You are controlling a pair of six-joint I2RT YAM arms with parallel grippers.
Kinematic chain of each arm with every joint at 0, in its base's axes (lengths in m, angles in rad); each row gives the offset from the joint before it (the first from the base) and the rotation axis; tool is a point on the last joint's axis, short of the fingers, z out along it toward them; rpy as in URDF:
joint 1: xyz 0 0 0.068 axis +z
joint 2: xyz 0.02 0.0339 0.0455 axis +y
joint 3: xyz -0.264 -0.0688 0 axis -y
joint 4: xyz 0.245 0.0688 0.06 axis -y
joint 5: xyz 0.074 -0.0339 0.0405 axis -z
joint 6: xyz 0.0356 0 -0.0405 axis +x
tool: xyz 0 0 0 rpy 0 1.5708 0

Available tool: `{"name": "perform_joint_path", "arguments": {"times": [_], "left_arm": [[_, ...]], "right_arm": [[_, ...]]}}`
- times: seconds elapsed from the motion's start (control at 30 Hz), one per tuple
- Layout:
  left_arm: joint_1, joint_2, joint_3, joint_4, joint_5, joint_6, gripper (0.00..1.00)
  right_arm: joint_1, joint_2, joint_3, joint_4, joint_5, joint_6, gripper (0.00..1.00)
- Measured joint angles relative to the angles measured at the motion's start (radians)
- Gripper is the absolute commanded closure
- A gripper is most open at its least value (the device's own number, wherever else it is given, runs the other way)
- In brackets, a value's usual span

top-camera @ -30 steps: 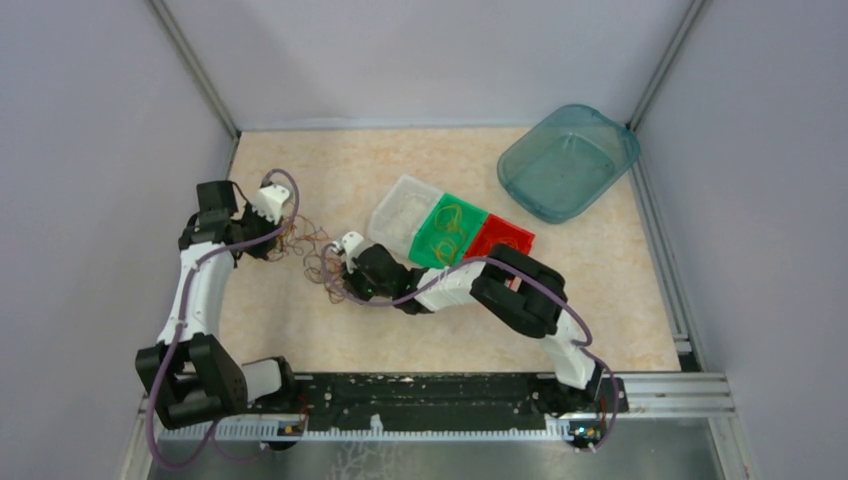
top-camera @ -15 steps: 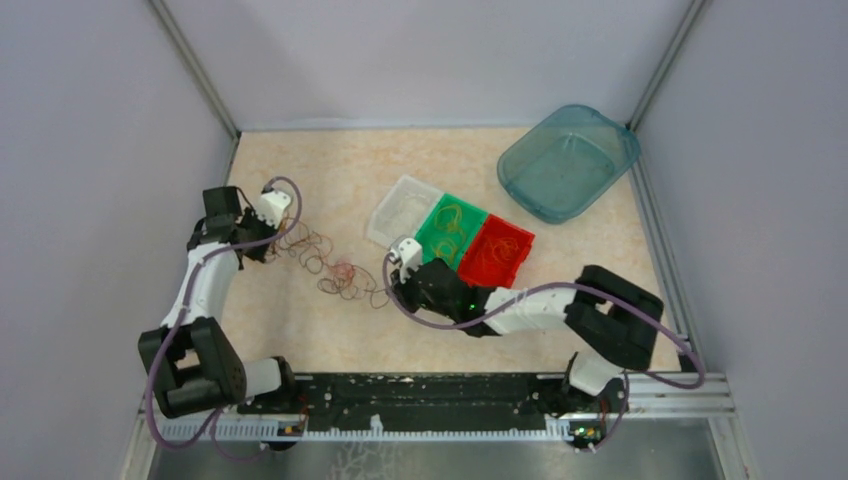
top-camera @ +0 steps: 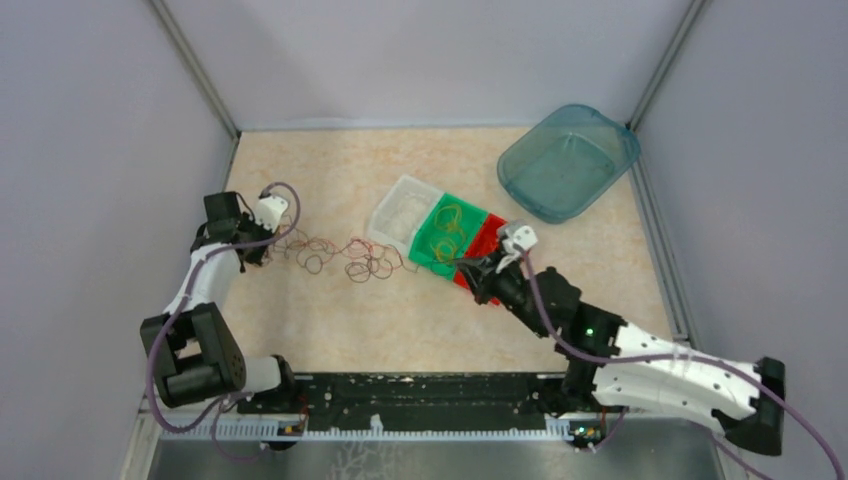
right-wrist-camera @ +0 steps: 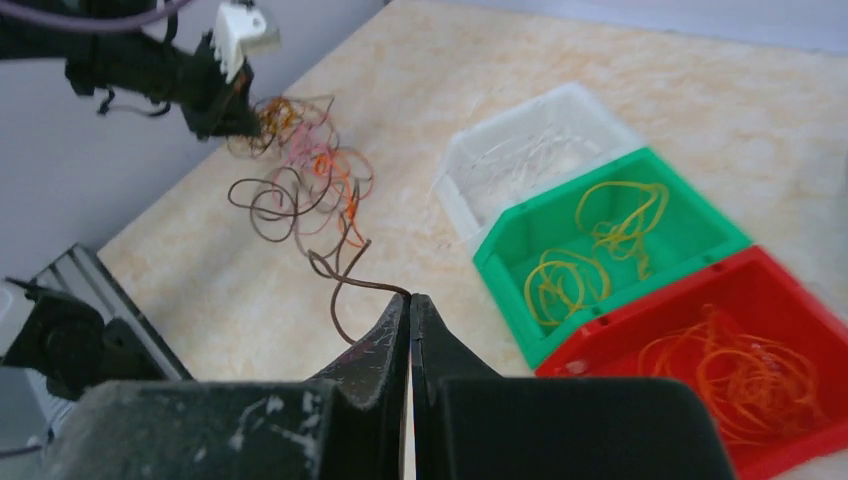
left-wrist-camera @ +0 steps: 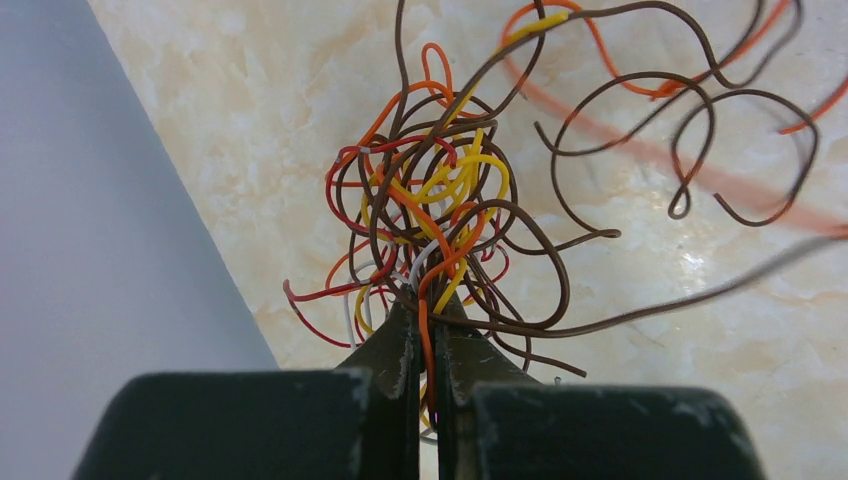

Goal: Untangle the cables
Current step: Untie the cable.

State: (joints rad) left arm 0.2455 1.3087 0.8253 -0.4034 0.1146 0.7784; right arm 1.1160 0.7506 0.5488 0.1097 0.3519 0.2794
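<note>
The cables (top-camera: 365,268) lie stretched in a loose chain across the table, from the left wall towards the bins. My left gripper (top-camera: 270,245) holds their left end. In the left wrist view it (left-wrist-camera: 425,312) is shut on a dense knot of cables (left-wrist-camera: 430,210), orange, red, yellow, brown and white, with an orange strand pinched between the fingers. My right gripper (top-camera: 465,264) hangs at the near edge of the green bin. In the right wrist view it (right-wrist-camera: 410,298) is shut on the end of a single brown cable (right-wrist-camera: 340,262) that runs back to the tangle.
Three small bins stand in a row at mid-table: a clear bin (top-camera: 398,212), a green bin (top-camera: 432,218) holding yellow loops and a red bin (top-camera: 517,252) holding orange loops. A teal tub (top-camera: 568,160) sits at the back right. Grey walls close in both sides.
My right gripper has swung right from the tangle to the bins, dragging a brown cable and stretching the heap into a line. The left gripper has kept its grip by the left wall.
</note>
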Motion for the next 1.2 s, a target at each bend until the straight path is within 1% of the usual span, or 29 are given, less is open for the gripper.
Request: {"name": "perform_joint_path", "arguments": {"times": [0.1, 0.23, 0.43, 0.6, 0.77, 1.0, 1.13, 1.2], "left_arm": [[0.010, 0.026, -0.004, 0.025, -0.015, 0.003, 1.00], [0.016, 0.056, -0.020, 0.052, -0.037, 0.005, 1.00], [0.020, 0.074, -0.028, 0.074, -0.048, 0.005, 1.00], [0.028, 0.093, -0.035, 0.100, -0.062, 0.009, 1.00], [0.047, 0.129, -0.060, 0.146, -0.086, 0.028, 1.00], [0.095, 0.179, -0.077, 0.220, -0.100, 0.055, 1.00], [0.139, 0.198, -0.077, 0.260, -0.101, 0.064, 1.00], [0.158, 0.202, -0.071, 0.253, -0.089, 0.064, 1.00]], "right_arm": [[-0.004, -0.121, 0.063, -0.112, 0.083, -0.023, 1.00], [-0.006, -0.211, 0.211, -0.224, 0.208, -0.101, 1.00], [-0.006, -0.278, 0.380, -0.243, 0.365, -0.257, 1.00], [-0.006, -0.310, 0.417, -0.201, 0.468, -0.397, 1.00], [-0.006, -0.349, 0.461, -0.096, 0.555, -0.559, 1.00], [0.033, -0.413, 0.610, 0.082, 0.632, -0.743, 1.00], [0.040, -0.417, 0.647, 0.144, 0.649, -0.815, 1.00], [0.042, -0.418, 0.651, 0.155, 0.649, -0.831, 1.00]]}}
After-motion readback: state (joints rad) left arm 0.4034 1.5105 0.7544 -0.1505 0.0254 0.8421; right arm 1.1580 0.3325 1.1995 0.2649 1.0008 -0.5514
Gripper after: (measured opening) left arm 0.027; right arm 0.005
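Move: The brown cable already pinched in the right hand runs back to the tangle, which sits in the left grip about 41 cm to the right hand's left, 17 cm farther out and 19 cm lower. Its loose loops lie some 19 cm left, 14 cm ahead and 23 cm below. From that hand the green box is about 19 cm ahead and 3 cm left, the red box 14 cm ahead and 11 cm right, both roughly 21 cm lower. From the left hand the tangle is about 4 cm ahead and 4 cm below. The brown cable is drawn out of the tangle by the right hand, which keeps its pinch and sweeps quickly about 35 cm right and 30 cm up, away from the tangle and boxes, easing back a little late on, while the wrist swings clockwise and tips the fingers upward. The left hand keeps the tangle clamped and carries it about 7 cm left and 5 cm down towards the table. ##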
